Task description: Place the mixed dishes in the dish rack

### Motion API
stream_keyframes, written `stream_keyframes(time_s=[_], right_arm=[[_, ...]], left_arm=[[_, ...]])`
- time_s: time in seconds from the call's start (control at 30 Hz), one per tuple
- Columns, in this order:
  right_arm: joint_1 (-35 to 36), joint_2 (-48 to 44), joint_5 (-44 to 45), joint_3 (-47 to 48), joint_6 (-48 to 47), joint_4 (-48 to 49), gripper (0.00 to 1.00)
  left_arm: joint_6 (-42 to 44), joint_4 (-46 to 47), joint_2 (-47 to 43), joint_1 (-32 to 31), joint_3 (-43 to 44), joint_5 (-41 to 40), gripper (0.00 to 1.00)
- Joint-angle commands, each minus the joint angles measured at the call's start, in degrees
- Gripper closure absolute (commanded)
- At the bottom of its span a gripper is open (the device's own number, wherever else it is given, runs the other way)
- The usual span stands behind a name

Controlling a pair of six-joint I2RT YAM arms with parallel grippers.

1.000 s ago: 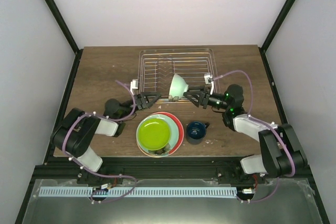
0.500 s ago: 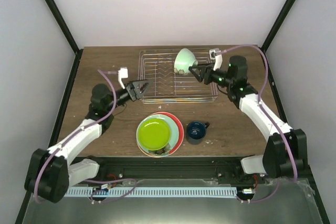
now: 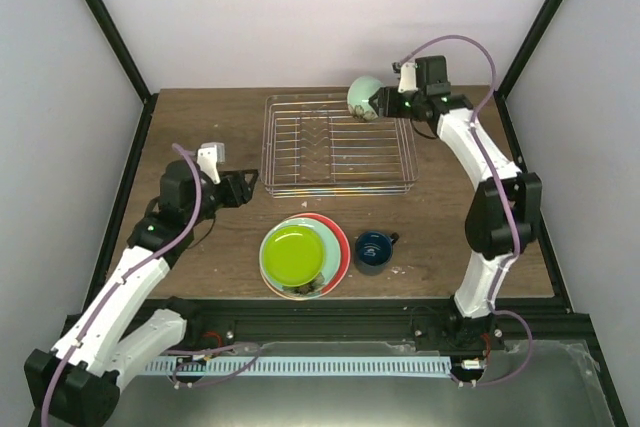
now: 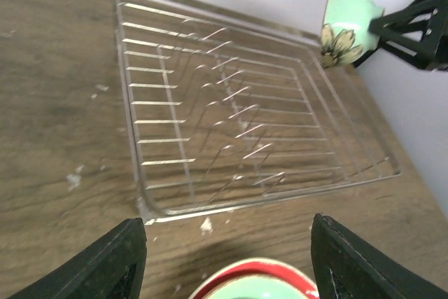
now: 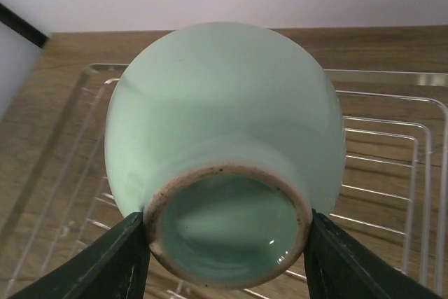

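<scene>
My right gripper (image 3: 384,104) is shut on the foot of the pale mint-green bowl (image 3: 364,97), which hangs on its side above the far right corner of the dish rack (image 3: 338,145). In the right wrist view the fingers (image 5: 115,257) clamp the bowl's base ring (image 5: 227,239) on both sides, with the rack's wires (image 5: 381,152) below. My left gripper (image 3: 245,185) stands open and empty over the table, left of the rack's near corner. Its view shows the empty rack (image 4: 245,117), the bowl (image 4: 346,22) at the far corner and the red plate's rim (image 4: 255,279).
A lime-green plate (image 3: 293,255) lies on a paler plate and the red plate (image 3: 343,245) near the front edge. A dark-blue mug (image 3: 373,251) stands just right of the stack. Black frame posts rise at the table's back corners.
The right arm has carried the bowl from the rack's near edge up to its far right corner. The left gripper has drawn back to the left, away from the rack.
</scene>
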Motion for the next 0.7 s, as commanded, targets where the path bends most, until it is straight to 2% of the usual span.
stream_keyframes(time_s=[0.0, 0.27, 0.43, 0.67], right_arm=[[-0.5, 4.88, 3.83, 11.83, -3.24, -11.05, 0.53], [-0.45, 12.88, 11.01, 21.94, -6.36, -21.03, 0.56], [-0.44, 16.38, 15.78, 24.62, -7.92, -24.97, 0.56], [-0.39, 19.67, 15.42, 25.7, -8.79, -26.11, 0.55]], left_arm=[[3.07, -10.2, -3.73, 0.19, 1.36, -5.8, 0.33], [4.57, -18.09, -8.37, 0.23, 2.46, -11.97, 0.31], [4.61, -18.7, -8.1, 0.19, 1.59, -11.63, 0.31], [4.3, -17.95, -8.24, 0.19, 0.2, -10.74, 0.31]])
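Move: The mint bowl is already pinched by its foot in the right hand, and its place in the rack's right end lies about 4 cm to that hand's right, 2 cm ahead and some 20 cm below. The rack's right rim is about 10 cm to the hand's right and 4 cm back, the upright wire divider about 12 cm left and 4 cm back. From the empty left hand that place is roughly 23 cm ahead and 29 cm right, some 20 cm lower. The right hand keeps its pinch on the bowl's foot and lowers it nearly 10 cm towards the right end of the rack, drifting about 4 cm right and slightly forward early on while the wrist tips the fingers some 25 degrees more steeply down; it is still sinking at the end. Meanwhile the empty left hand backs off to the left and back from the rack, sinking a little, fingers staying open. ##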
